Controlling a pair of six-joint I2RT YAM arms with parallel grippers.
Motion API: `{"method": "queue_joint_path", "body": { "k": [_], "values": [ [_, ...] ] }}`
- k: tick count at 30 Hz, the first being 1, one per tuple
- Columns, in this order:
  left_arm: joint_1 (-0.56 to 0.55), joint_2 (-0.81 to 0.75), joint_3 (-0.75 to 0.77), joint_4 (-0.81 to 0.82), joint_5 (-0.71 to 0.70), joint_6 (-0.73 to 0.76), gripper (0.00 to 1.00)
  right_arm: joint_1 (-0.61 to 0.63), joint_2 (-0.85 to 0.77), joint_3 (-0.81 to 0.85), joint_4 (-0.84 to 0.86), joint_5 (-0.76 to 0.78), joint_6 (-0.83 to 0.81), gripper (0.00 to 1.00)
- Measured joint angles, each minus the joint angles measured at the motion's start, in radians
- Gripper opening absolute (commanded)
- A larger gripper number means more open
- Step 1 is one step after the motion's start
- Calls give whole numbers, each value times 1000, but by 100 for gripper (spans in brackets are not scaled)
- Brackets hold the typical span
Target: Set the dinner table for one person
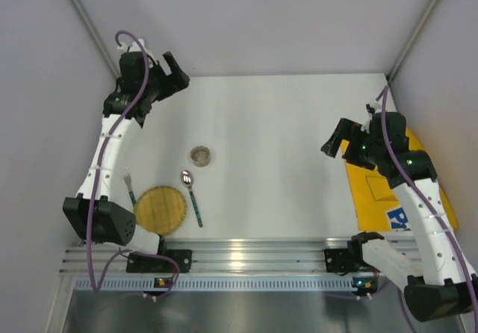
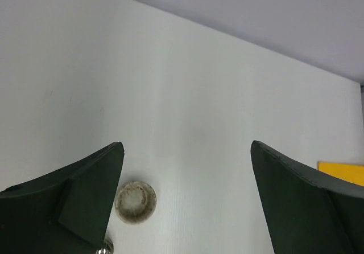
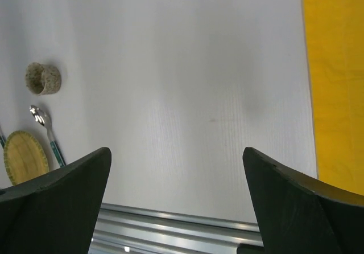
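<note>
The dinner table [image 1: 276,139] is a wide white top. Near its front left lie a round yellow woven plate [image 1: 160,208], a fork [image 1: 129,186] and a teal-handled spoon [image 1: 192,195], with a small speckled cup [image 1: 200,155] just beyond them. My left gripper [image 1: 173,75] hangs open over the far left corner, holding nothing; its wrist view looks down on the cup [image 2: 135,201]. Also open and holding nothing, my right gripper [image 1: 336,142] hovers at the inner edge of a yellow placemat [image 1: 388,191]. The right wrist view has the cup [image 3: 42,78], spoon [image 3: 45,131] and plate [image 3: 24,157] far off.
The placemat [image 3: 335,83] lies along the table's right side, partly under my right arm. A ribbed metal rail [image 1: 239,257] runs along the near edge. Grey walls close in the back and both sides.
</note>
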Motion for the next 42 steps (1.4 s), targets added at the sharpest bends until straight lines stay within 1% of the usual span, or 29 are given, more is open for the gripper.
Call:
{"method": "queue_joint_path", "body": {
  "k": [4, 8, 11, 16, 19, 22, 25, 26, 28, 29, 31, 32, 38, 40, 42],
  "values": [
    [-45, -43, -97, -74, 6, -8, 98, 0, 156, 77, -5, 59, -2, 100],
    [-48, -127, -216, -143, -11, -8, 98, -11, 381, 155, -2, 143, -33, 100],
    [-48, -182, -249, -202, -50, 4, 98, -32, 560, 201, -2, 209, -68, 100],
    [-48, -248, -255, -261, -72, 27, 98, -117, 788, 235, 6, 272, -116, 100],
    [-48, -309, -301, -269, -68, 29, 98, -185, 903, 260, 5, 285, -138, 95],
    [-48, -382, -362, -292, -64, 29, 98, -234, 1009, 306, 5, 286, -149, 87],
    [-48, -421, -397, -309, -64, 29, 97, -247, 1078, 333, 11, 290, -164, 66],
    [-48, -424, -401, -317, -64, 29, 97, -247, 1092, 340, 8, 283, -167, 53],
    [-48, -423, -404, -322, -64, 29, 97, -249, 1098, 351, 16, 283, -172, 41],
    [-48, -423, -406, -324, -64, 29, 97, -249, 1102, 351, 21, 277, -171, 26],
    [-48, -423, -408, -329, -64, 29, 97, -249, 1105, 350, 29, 270, -171, 12],
    [-48, -423, -408, -329, -64, 29, 97, -249, 1106, 349, 33, 263, -171, 0],
    [-48, -397, -408, -330, -64, 29, 96, -235, 1091, 328, 56, 226, -165, 0],
    [-48, -380, -408, -329, -63, 29, 96, -209, 1078, 314, 69, 183, -146, 0],
    [-48, -364, -407, -328, -60, 29, 96, -155, 1072, 307, 88, 91, -108, 0]
  ]
}}
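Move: The yellow cloth's middle is about 21 cm right of the right hand, 2 cm ahead and 23 cm below; the table beside its left edge is bare. From that hand the cup is 38 cm left and 11 cm ahead. From the left hand, the spoon lies some 23 cm back and straight in line, the plate 26 cm back and 9 cm left, the cup 9 cm back and 3 cm right, all about 33 cm below. Right drops 22 cm, forward and right, pinches the cloth's left side, drags left; open left retreats 15 cm, sinking. ##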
